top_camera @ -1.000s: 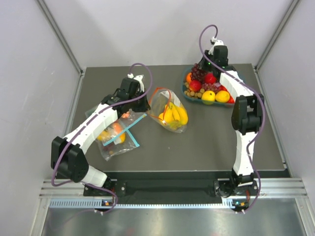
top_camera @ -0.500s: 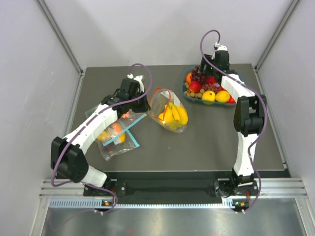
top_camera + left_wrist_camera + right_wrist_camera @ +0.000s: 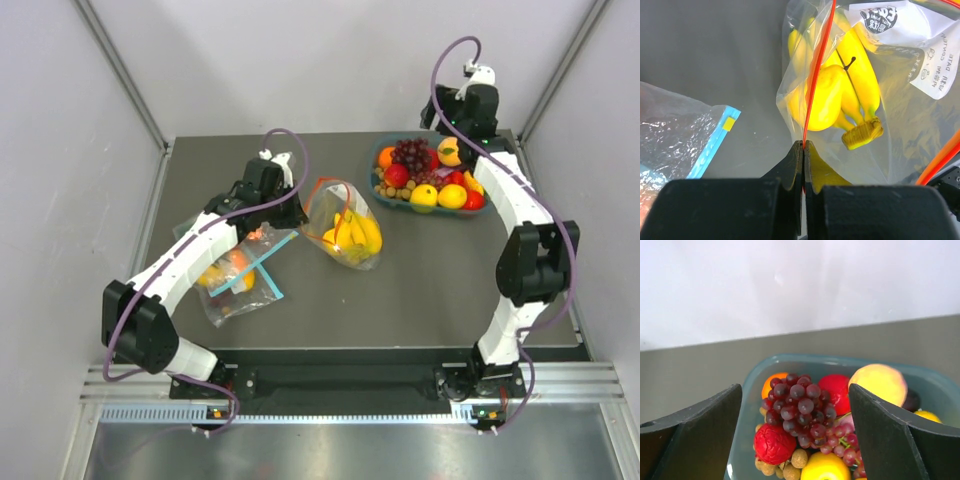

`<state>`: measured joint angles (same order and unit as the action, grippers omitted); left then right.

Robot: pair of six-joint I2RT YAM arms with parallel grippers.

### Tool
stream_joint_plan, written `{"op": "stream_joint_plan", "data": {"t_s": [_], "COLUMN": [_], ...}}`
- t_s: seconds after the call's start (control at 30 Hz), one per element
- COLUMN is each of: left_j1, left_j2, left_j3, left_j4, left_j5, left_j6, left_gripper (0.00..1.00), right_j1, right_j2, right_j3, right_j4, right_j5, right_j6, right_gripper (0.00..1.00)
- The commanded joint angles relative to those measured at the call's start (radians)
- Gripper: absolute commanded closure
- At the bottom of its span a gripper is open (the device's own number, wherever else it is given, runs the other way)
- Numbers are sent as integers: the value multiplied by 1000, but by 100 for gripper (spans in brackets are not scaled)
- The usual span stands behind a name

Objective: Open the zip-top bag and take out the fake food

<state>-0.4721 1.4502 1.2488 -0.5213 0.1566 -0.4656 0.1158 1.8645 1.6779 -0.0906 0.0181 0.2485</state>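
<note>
The zip-top bag (image 3: pixel 340 225) lies mid-table with its red-orange zip strip (image 3: pixel 816 80) gaping open. Yellow bananas (image 3: pixel 860 85) and another yellow fruit (image 3: pixel 824 97) lie inside it, under a white label (image 3: pixel 936 65). My left gripper (image 3: pixel 804 144) is shut on the bag's strip at its left edge, seen from above at the left gripper (image 3: pixel 296 212). A dark purple grape cluster (image 3: pixel 802 407) lies in the teal tray (image 3: pixel 376 182). My right gripper (image 3: pixel 795 390) hangs open above that tray, nothing between its fingers; in the top view the right gripper (image 3: pixel 443 118) is at the back right.
The tray (image 3: pixel 747 405) also holds an orange, red fruits, a peach, a lemon (image 3: pixel 424 196) and small tan balls. Clear bags with teal-blue strips (image 3: pixel 235 275) lie under my left arm, one edge showing (image 3: pixel 675 130). Walls close in the table's sides and back.
My right gripper opened wide and drew up and back from the tray toward the far right corner, leaving the grapes uncovered. The left arm and the bag stayed put.
</note>
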Motion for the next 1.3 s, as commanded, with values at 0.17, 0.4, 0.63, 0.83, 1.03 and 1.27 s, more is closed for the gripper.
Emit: {"op": "stream_joint_plan", "data": {"t_s": [0.17,0.4,0.63,0.83,1.03,1.27], "left_j1": [1,-28,-68,-95,-118,-134], "left_j2": [13,82,131,139,125,84], "left_j3": [43,124,195,195,182,126], "left_j4": [87,90,116,147,164,195], "left_j5": [80,103,118,124,107,100], "left_j6": [-1,18,-7,-30,-38,-61], "left_gripper": [100,100,100,100,100,100], "right_j1": [-8,74,269,386,403,413], "right_j2": [-227,-358,-426,-439,-401,-321], "right_j3": [3,-24,-35,-107,-188,-155], "right_j4": [-60,-242,-443,-416,-435,-645], "right_j5": [-159,-432,-570,-653,-616,-497], "right_j6": [-66,-84,-92,11,41,-46], "right_gripper": [17,19,21,25,29,35]}}
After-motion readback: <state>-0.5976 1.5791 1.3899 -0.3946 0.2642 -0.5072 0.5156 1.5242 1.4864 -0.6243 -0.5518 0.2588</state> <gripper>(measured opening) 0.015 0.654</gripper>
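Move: The right hand hangs open over the bin. The yellow fruit in the open bag, bananas included, lies about 22 cm back from it, 21 cm to its left and 21 cm below; the dark grapes are 4 cm to its left, roughly level fore and aft, 15 cm down. The left hand pinches the bag's red rim, with that fruit some 12 cm to its right, 4 cm farther out, 14 cm down. The blue-zip bags lie about 22 cm to its left, 4 cm back. The left hand keeps its pinch on the bag's red rim and carries it about 9 cm right and 3 cm up, turning slightly clockwise. The right hand leaves the bin, arcing up, then some 27 cm back and 21 cm left to the bag's mouth, turning 50-odd degrees counter-clockwise, then sinks about 12 cm from its peak with fingertips tipping down and jaws narrowing but still wide. ##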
